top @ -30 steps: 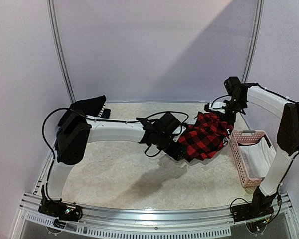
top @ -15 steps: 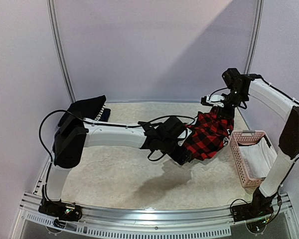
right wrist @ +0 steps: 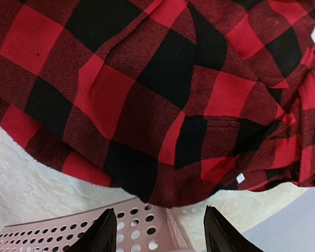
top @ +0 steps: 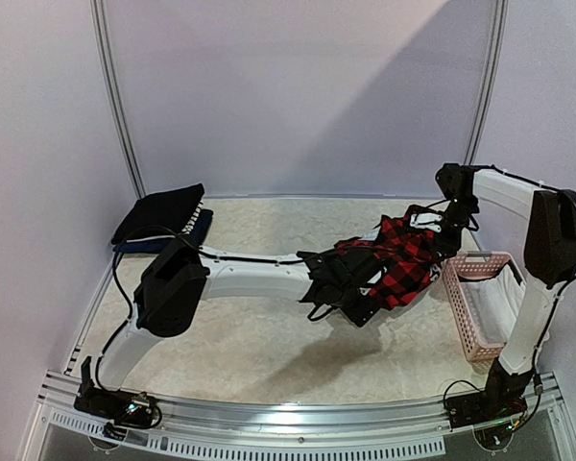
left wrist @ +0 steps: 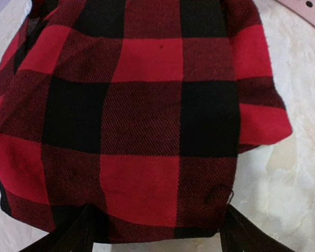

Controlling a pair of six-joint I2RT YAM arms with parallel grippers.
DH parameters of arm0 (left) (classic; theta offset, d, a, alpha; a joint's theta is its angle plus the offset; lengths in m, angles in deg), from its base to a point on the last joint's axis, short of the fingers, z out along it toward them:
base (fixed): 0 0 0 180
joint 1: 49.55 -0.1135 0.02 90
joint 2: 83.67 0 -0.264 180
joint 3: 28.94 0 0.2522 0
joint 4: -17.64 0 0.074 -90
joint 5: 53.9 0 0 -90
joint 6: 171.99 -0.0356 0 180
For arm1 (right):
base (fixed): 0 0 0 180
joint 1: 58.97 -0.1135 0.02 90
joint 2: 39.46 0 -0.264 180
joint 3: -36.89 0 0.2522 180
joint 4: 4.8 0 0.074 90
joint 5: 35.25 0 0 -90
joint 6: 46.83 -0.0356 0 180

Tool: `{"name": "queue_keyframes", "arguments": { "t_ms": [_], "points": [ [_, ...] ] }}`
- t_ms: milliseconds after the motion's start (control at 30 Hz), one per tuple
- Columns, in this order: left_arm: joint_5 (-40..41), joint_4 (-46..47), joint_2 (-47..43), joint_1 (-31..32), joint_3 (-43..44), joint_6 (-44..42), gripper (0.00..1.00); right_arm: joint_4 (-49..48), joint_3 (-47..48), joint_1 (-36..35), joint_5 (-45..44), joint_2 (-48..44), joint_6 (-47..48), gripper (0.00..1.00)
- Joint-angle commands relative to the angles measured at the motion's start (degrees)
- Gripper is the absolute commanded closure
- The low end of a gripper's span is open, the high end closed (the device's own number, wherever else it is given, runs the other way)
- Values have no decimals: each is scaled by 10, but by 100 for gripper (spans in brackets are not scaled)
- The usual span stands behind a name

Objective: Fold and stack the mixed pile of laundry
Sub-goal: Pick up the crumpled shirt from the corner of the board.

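Note:
The red-and-black plaid flannel shirt [top: 401,257] lies crumpled on the table at the right, beside the basket. It fills the left wrist view [left wrist: 142,115] and the upper part of the right wrist view [right wrist: 163,84]. My left gripper [top: 363,300] [left wrist: 157,236] is open at the shirt's near hem, one dark finger [left wrist: 79,236] on each side of it, not closed on the cloth. Over the shirt's far right edge hangs my right gripper [top: 445,230] [right wrist: 159,210], open, with nothing between its fingers [right wrist: 102,231].
A pink slatted basket [top: 466,312] [right wrist: 136,231] stands at the right edge with a white garment [top: 504,300] inside. Folded dark clothes [top: 163,213] are stacked at the back left. The marbled tabletop [top: 250,336] runs between the arms.
My right gripper opened and let go of the shirt, which sank from hanging onto the table. The left arm reached further right, up to the shirt's hem.

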Motion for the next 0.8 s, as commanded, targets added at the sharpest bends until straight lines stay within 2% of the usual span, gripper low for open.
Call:
{"name": "queue_keyframes", "arguments": {
  "t_ms": [0, 133, 300, 400, 467, 533, 667, 767],
  "points": [
    [12, -18, 16, 2, 23, -15, 19, -11, 4, 1, -13, 34, 16, 43],
    [13, -17, 23, 1, 27, -19, 26, -7, 8, 0, -36, 58, 23, 43],
    [19, -5, 22, -7, 21, -9, 47, -39, -2, 0, -61, 65, 26, 46],
    [16, 2, 18, -14, 18, -4, 63, -57, 2, 0, -65, 67, 17, 62],
    [15, 7, 13, -19, 16, -5, 75, -60, 10, 0, -60, 65, 11, 78],
    [17, 13, 6, -23, 12, -6, 83, -59, 17, 1, -45, 61, 8, 97],
    [41, 24, -21, -32, -6, -9, 100, -36, 41, -1, 2, 50, 4, 100],
    [72, 41, -71, -42, -47, -19, 100, -9, 55, -5, 22, 35, -2, 100]
  ]
}}
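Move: The shirt lies crumpled between the two hands. Its middle is about 10 cm ahead and 5 cm to the right of the left hand, whose open fingers already straddle the near edge. From the right hand it is some 10 cm left, about level fore and aft, and roughly 6 cm below. The pink basket's middle stands about 10 cm to the right hand's right, 12 cm back and 4 cm lower. Both hands pinch the shirt: the left shuts its wide-open fingers on the near edge, staying low, then eases about 3 cm forward. The right first sinks some 3.5 cm beside the basket's far end, closes its half-open fingers on the shirt's basket-side edge, then goes about 2.5 cm forward and starts to rise. ##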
